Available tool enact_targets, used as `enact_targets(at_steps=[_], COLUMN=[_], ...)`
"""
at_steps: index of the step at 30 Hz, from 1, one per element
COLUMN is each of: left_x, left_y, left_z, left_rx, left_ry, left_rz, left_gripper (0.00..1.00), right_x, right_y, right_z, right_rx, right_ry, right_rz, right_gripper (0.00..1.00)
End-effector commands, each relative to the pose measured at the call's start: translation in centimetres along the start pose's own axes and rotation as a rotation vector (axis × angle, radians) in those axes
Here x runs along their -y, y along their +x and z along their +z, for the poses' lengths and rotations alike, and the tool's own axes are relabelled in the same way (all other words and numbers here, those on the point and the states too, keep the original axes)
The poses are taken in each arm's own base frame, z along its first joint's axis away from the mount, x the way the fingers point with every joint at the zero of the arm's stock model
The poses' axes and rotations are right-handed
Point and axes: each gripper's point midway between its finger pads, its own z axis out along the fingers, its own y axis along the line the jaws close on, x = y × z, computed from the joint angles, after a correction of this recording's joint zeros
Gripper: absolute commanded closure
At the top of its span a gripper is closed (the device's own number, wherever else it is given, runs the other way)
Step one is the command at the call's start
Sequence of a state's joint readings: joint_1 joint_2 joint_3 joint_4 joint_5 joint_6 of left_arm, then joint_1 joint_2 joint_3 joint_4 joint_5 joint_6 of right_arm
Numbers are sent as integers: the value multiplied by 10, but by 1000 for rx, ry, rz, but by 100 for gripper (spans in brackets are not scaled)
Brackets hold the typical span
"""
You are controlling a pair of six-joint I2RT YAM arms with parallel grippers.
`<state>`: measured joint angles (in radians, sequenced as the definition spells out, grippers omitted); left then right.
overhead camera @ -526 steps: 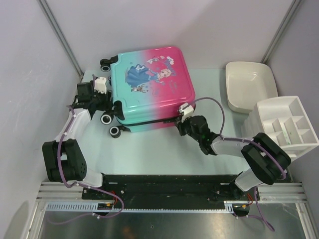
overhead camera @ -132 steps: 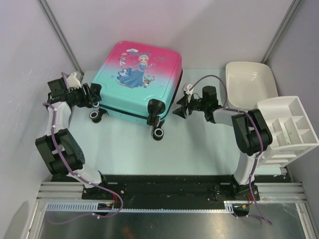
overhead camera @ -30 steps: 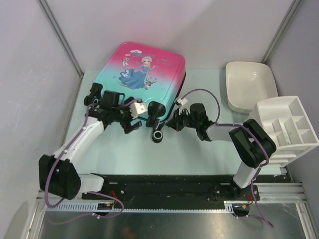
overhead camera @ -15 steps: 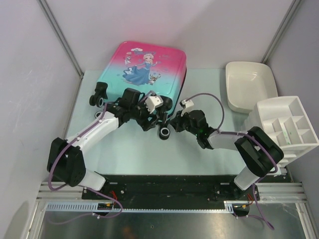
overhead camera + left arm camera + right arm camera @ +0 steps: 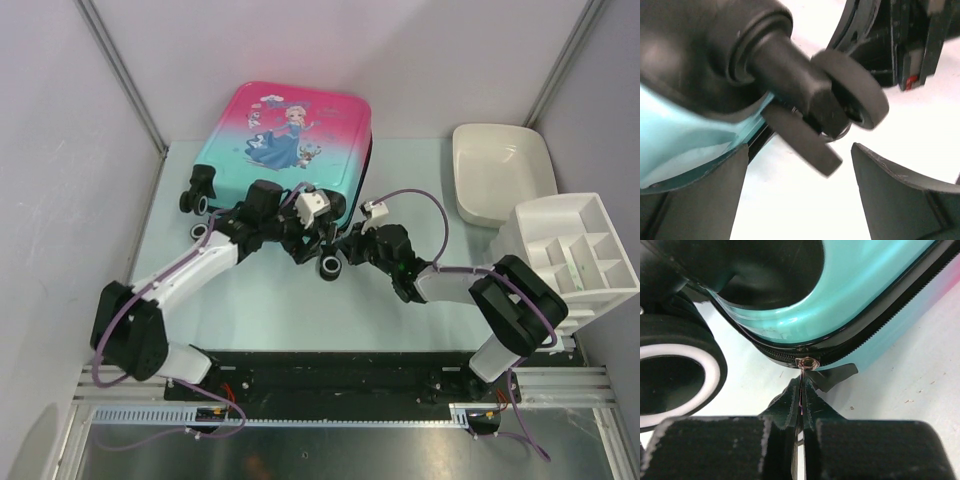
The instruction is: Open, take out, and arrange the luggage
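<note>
The luggage (image 5: 290,135), a pink-to-teal hard-shell suitcase with a princess print, lies flat at the back of the table. In the top view my left gripper (image 5: 316,246) is at its near corner wheel (image 5: 330,265). In the left wrist view that gripper (image 5: 797,195) is open, and the black wheel (image 5: 855,95) and its stem hang just beyond the fingers, not gripped. My right gripper (image 5: 352,250) meets the same corner from the right. In the right wrist view the right gripper (image 5: 801,390) is shut on the thin zipper pull (image 5: 801,379), which hangs from the slider (image 5: 806,361) on the black zipper trim.
A white tub (image 5: 500,170) sits at the back right, and a white compartment organiser (image 5: 575,255) stands in front of it. Two more suitcase wheels (image 5: 198,190) stick out on the left. Grey walls close in the left, right and back.
My left arm swung from the suitcase's left side over to the near corner wheel, and its jaws opened wider. The right gripper stayed shut on the zipper pull and shifted slightly.
</note>
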<state>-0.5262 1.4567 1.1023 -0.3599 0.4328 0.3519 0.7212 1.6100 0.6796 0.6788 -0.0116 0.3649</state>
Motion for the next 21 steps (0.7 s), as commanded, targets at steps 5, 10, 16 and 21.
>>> enact_targets(at_steps=[5, 10, 16, 21], left_x=[-43, -52, -52, -47], left_y=[-3, 33, 33, 25], left_z=[-57, -36, -6, 13], left_rx=[110, 49, 69, 74], left_ry=[-212, -194, -177, -140], left_rz=[255, 164, 195, 231], left_gripper=[17, 37, 57, 64], right_x=[-57, -77, -87, -112], right_y=[-4, 3, 8, 11], right_z=[-3, 0, 2, 3], right_rx=[38, 61, 80, 106], right_ry=[-256, -290, -273, -313], right_rz=[-58, -63, -46, -39], right_gripper=[100, 100, 100, 100])
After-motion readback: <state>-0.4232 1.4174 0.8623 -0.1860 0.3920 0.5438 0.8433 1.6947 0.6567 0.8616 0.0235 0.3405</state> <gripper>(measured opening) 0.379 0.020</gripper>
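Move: Slightly left of the right hand, which holds the zipper pull at its own height, the suitcase seam runs between the casters, some 5 cm left and 2 cm back. The upper caster is 3 cm left, 1 cm back and 4 cm up; the lower caster is 2 cm left, 5 cm back and 5 cm down. For the left hand, the seam edge left of the casters lies about 5 cm left, 3 cm ahead and 6 cm below, with the upper caster 3 cm ahead and 3 cm right. Keeping its shut grip on the zipper pull, the right hand draws it about 4 cm left and 3 cm back along the seam, around the near corner towards the stretch between the casters. The left hand rises off the upper caster and swings some 6 cm left, then plunges about 9 cm beside the suitcase's near edge, its fingers closing about halfway with nothing seen between them. ##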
